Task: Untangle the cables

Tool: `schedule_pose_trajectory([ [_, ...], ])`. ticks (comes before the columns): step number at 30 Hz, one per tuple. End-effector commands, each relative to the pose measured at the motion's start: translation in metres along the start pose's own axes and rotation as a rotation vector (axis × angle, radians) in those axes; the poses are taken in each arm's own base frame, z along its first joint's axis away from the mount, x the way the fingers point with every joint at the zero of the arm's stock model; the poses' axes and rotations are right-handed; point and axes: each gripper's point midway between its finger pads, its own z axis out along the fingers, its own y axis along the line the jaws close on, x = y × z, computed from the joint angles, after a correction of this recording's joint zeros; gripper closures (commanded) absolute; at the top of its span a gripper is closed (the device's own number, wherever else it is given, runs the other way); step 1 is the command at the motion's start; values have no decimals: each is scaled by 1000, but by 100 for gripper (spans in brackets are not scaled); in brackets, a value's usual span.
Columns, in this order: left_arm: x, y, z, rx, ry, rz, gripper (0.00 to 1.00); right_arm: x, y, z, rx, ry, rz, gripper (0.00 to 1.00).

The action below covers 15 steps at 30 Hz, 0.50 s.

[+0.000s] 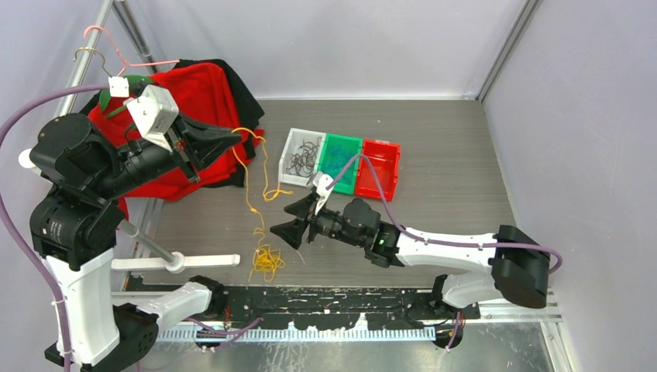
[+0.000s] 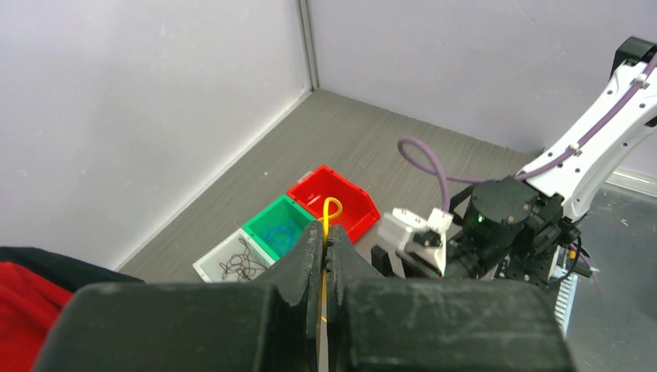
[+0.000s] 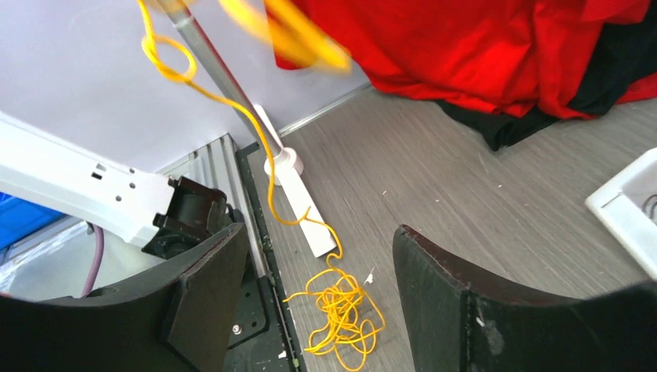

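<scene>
My left gripper [image 1: 240,138] is raised above the table's left side and is shut on a yellow cable [image 2: 331,208], whose loop pokes out past the fingertips [image 2: 326,236]. The strand [image 1: 249,186] hangs down to a tangled yellow pile [image 1: 266,260] on the table near the front edge. My right gripper [image 1: 288,219] is well above the table, just right of that strand, and is open with nothing between its fingers. In the right wrist view [image 3: 319,232] the tangle [image 3: 341,310] lies on the table between and beyond the two jaws. Dark brown cables [image 1: 302,155] and blue cables [image 1: 339,159] lie in bins.
Three bins stand in a row mid-table: white [image 1: 288,147], green [image 1: 350,143], red [image 1: 380,167]. A red and black cloth [image 1: 194,101] with hangers [image 1: 101,46] lies at the back left. A white stand with a metal rod [image 1: 174,262] sits by the tangle.
</scene>
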Motion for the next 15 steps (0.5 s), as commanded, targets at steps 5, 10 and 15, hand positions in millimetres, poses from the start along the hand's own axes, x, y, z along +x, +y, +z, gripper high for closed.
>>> schedule_pose_trajectory([
  [5, -38, 5, -1, -17, -96, 83, 100, -26, 10, 36, -42, -123, -1, 23],
  [10, -48, 3, -4, -17, -117, 82, 100, -22, 6, 66, -33, -131, -40, 24],
  [15, -71, 3, -9, -35, -168, 109, 100, 18, -17, 89, 44, -59, -40, 34],
])
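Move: The right hand's target, the yellow cable's hanging strand, is about 7 cm to its left and 3 cm forward, roughly level with it. The cable's tangled pile lies some 5 cm back, 6 cm left and 24 cm below; the white bin is about 22 cm ahead, 2 cm right and 23 cm below. From the left hand, which holds the cable's upper end, that strand is some 28 cm below, 3 cm forward and 5 cm left. Open right hand reaches 7 cm left, slightly forward and down, to the hanging cable; left hand lifts 4 cm. ##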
